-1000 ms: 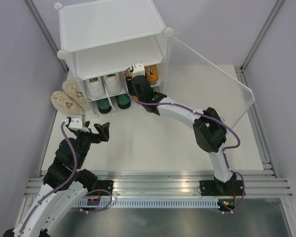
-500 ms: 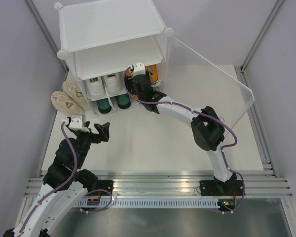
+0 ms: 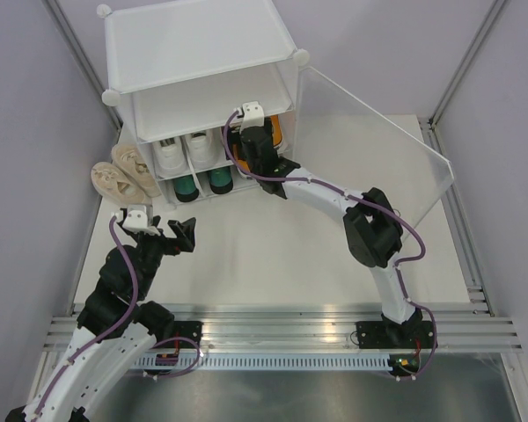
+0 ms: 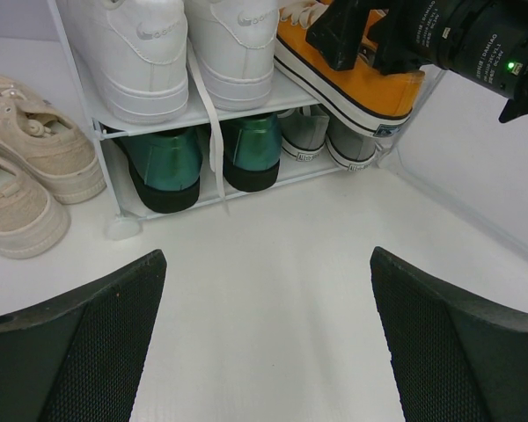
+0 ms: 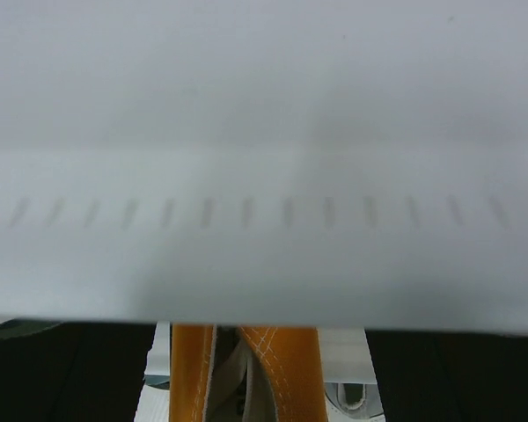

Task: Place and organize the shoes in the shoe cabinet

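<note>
The white shoe cabinet stands at the back left. On its middle tier sit white shoes and orange shoes. Green shoes and grey shoes are on the bottom tier. Two beige shoes lie on the table left of the cabinet. My right gripper reaches into the middle tier and is open. An orange shoe stands between its dark fingers with a gap on each side. My left gripper hovers open over bare table in front of the cabinet.
The clear door panel stands swung open to the right of the cabinet. A blurred white shelf edge fills most of the right wrist view. Grey walls close in on both sides.
The right gripper's jaws have spread apart and let go of the orange shoe, and the wrist has shifted slightly further back. The left arm has not moved.
</note>
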Available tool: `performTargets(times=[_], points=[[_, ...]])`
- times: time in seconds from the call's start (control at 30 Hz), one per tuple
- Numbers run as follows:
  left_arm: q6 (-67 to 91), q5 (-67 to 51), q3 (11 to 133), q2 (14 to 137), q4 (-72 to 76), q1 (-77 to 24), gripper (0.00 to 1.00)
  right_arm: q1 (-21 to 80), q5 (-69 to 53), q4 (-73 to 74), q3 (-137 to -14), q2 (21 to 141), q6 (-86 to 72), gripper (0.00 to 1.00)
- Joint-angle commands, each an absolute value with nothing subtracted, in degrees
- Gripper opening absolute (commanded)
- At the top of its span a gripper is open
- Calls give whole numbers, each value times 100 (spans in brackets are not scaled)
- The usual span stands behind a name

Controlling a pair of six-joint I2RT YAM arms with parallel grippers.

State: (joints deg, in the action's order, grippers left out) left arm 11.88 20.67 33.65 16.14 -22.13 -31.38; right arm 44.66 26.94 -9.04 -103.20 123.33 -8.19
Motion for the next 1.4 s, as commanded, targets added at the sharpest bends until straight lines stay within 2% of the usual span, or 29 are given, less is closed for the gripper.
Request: performTargets(times=[0.0,0.77,1.13,1.37], points=[[993,2066,3340,1670,-1986,-3164,100,4482,2611,-958,-10222,11875,-940,89],[976,2039,3349,1679,-1995,-3164,100,4482,2083,-1081,-9018,10662,-1336,87],[993,2013,3349,1714,-1995,-3164,100,4482,915,-984,-8131,9958,-1538,88],[993,2013,3349,1723,-1995,-3164,100,4596,931,-1002,-7647,9879,-1460,88]])
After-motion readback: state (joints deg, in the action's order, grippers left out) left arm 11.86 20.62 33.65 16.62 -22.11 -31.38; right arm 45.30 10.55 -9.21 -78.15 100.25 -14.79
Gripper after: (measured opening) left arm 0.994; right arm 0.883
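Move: The orange shoe just set on the second shelf has its middle about 6 cm ahead of the right hand, 2 cm to its left and 4 cm below; the open fingers still straddle its heel end. From that hand, its orange mate is 9 cm ahead and 6 cm right, the nearer white shoe 5 cm ahead and 12 cm left. From the left hand, the new orange shoe lies roughly 33 cm ahead, 15 cm right and 6 cm lower. The orange shoe is left on its shelf as the right hand, already open, backs off its heel some 10 cm towards the base. The hand rises about 4 cm on the way and dips again by 2 cm at the end, drifting slightly right, the wrist turning about 15 degrees counter-clockwise. The fingers stay wide open and end clear in front of the heel. ##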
